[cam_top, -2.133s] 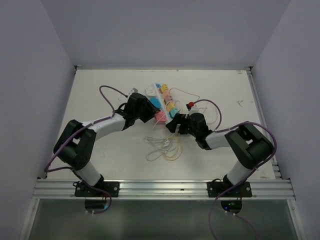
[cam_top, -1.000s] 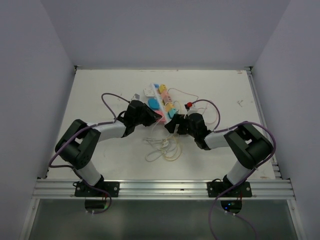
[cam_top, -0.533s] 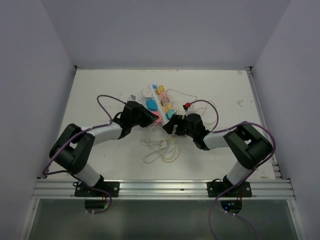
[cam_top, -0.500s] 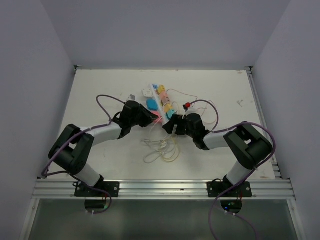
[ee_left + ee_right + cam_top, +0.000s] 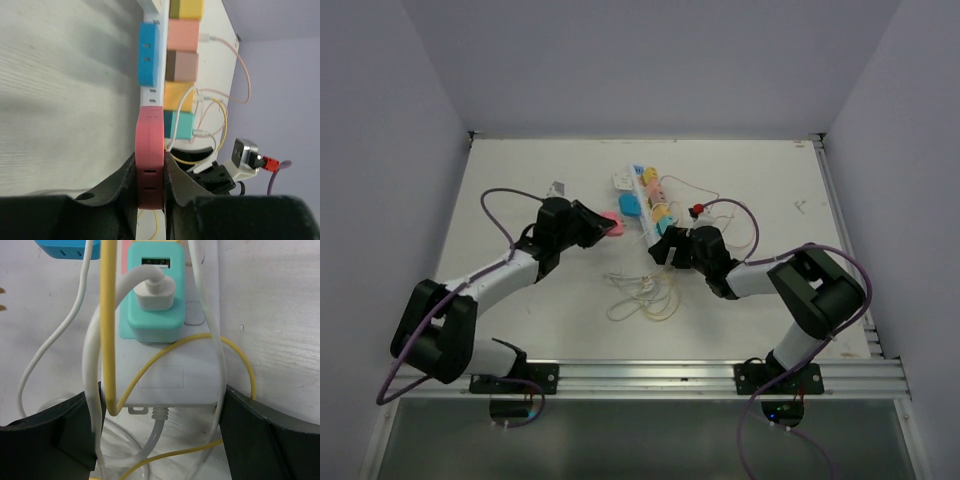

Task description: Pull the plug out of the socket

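The pink plug (image 5: 612, 221) is clear of the socket (image 5: 645, 200) and sits to its left, pinched between the fingers of my left gripper (image 5: 603, 224). The left wrist view shows the plug (image 5: 150, 135) edge-on in the shut left gripper (image 5: 150, 162), with the white strip (image 5: 151, 95) beyond it. My right gripper (image 5: 665, 243) is at the strip's near end. In the right wrist view that end of the socket (image 5: 170, 380) lies between the right gripper's (image 5: 160, 397) black fingers (image 5: 55, 435), which press on its sides and pinch loose cords against it.
A blue plug (image 5: 630, 206) is still plugged into the left side of the strip. Teal (image 5: 152, 295), yellow (image 5: 179, 97), brown and salmon adapters stay plugged in, trailing white and yellow cables. A tangle of cables (image 5: 645, 295) lies on the table in front of the strip.
My left arm has swung left and back with the pink plug, drawing it away from the strip. The right gripper has stayed on the strip's near end.
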Controlling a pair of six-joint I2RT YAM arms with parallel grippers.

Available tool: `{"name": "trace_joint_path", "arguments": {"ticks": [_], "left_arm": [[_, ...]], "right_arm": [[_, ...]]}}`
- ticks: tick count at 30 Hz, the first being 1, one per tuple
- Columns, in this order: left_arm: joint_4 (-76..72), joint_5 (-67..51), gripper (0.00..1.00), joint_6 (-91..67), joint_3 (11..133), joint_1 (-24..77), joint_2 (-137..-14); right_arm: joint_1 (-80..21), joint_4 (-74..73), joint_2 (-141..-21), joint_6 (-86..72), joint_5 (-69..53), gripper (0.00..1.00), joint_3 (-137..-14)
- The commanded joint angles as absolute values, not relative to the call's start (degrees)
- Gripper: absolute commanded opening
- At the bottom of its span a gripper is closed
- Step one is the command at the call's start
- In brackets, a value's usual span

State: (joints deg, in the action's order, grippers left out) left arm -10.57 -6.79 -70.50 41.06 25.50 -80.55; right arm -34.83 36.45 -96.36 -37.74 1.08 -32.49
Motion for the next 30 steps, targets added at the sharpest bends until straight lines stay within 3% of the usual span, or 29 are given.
{"name": "trace_joint_path", "arguments": {"ticks": [1,9,20,25,28,30], "left_arm": [[-8.09,-6.77,0.0,-64.36,38.5,18.66,-73.85],[-16.94,-14.83,0.01,-56.95,35.16,1.42,-75.66],[-45.85,-27.5,0.04,-65.56,50.16,-8.35,-108.87],[-47.04,-27.42,0.04,-66.45,58.87,-9.14,-119.34],[-43.96,-26.63,0.11,-64.52,65.98,-9.14,-123.65],[-42.81,-26.37,0.21,-63.55,67.93,-9.23,-126.02]], "right_arm": [[-33.84,22.85,-98.09,-37.97,6.85,0.0,-30.23],[-33.75,21.71,-97.82,-36.39,7.56,0.0,-31.02],[-33.75,20.57,-98.0,-34.37,5.54,0.0,-32.43],[-33.84,20.39,-98.44,-33.93,4.75,0.0,-32.96],[-33.84,20.3,-98.79,-33.66,4.57,0.0,-33.22],[-33.84,20.13,-98.96,-33.58,4.4,0.0,-33.57]]}}
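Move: The pink plug is already clear of the socket strip, in the left fingers. The bare far-left table it is carried to lies about 22 cm ahead of that hand, 20 to its left and some 12 below. The strip's middle is roughly 10 cm ahead and 9 right, the blue plug 13 ahead and 4 right, the white plug 20 ahead and 2 right, all about 11 below. From the right hand, that bare area is some 33 cm left, 24 ahead and slightly below. Sweep the left gripper quickly left with the pink plug still pinched, away from the strip, then curve forward and down over the bare far-left table: about 20 cm each left and forward, ending some 7 cm lower. Turn it roughly 15 degrees counter-clockwise, mostly in the early sweep. Hold the strip's near end with the right gripper, nearly still. ##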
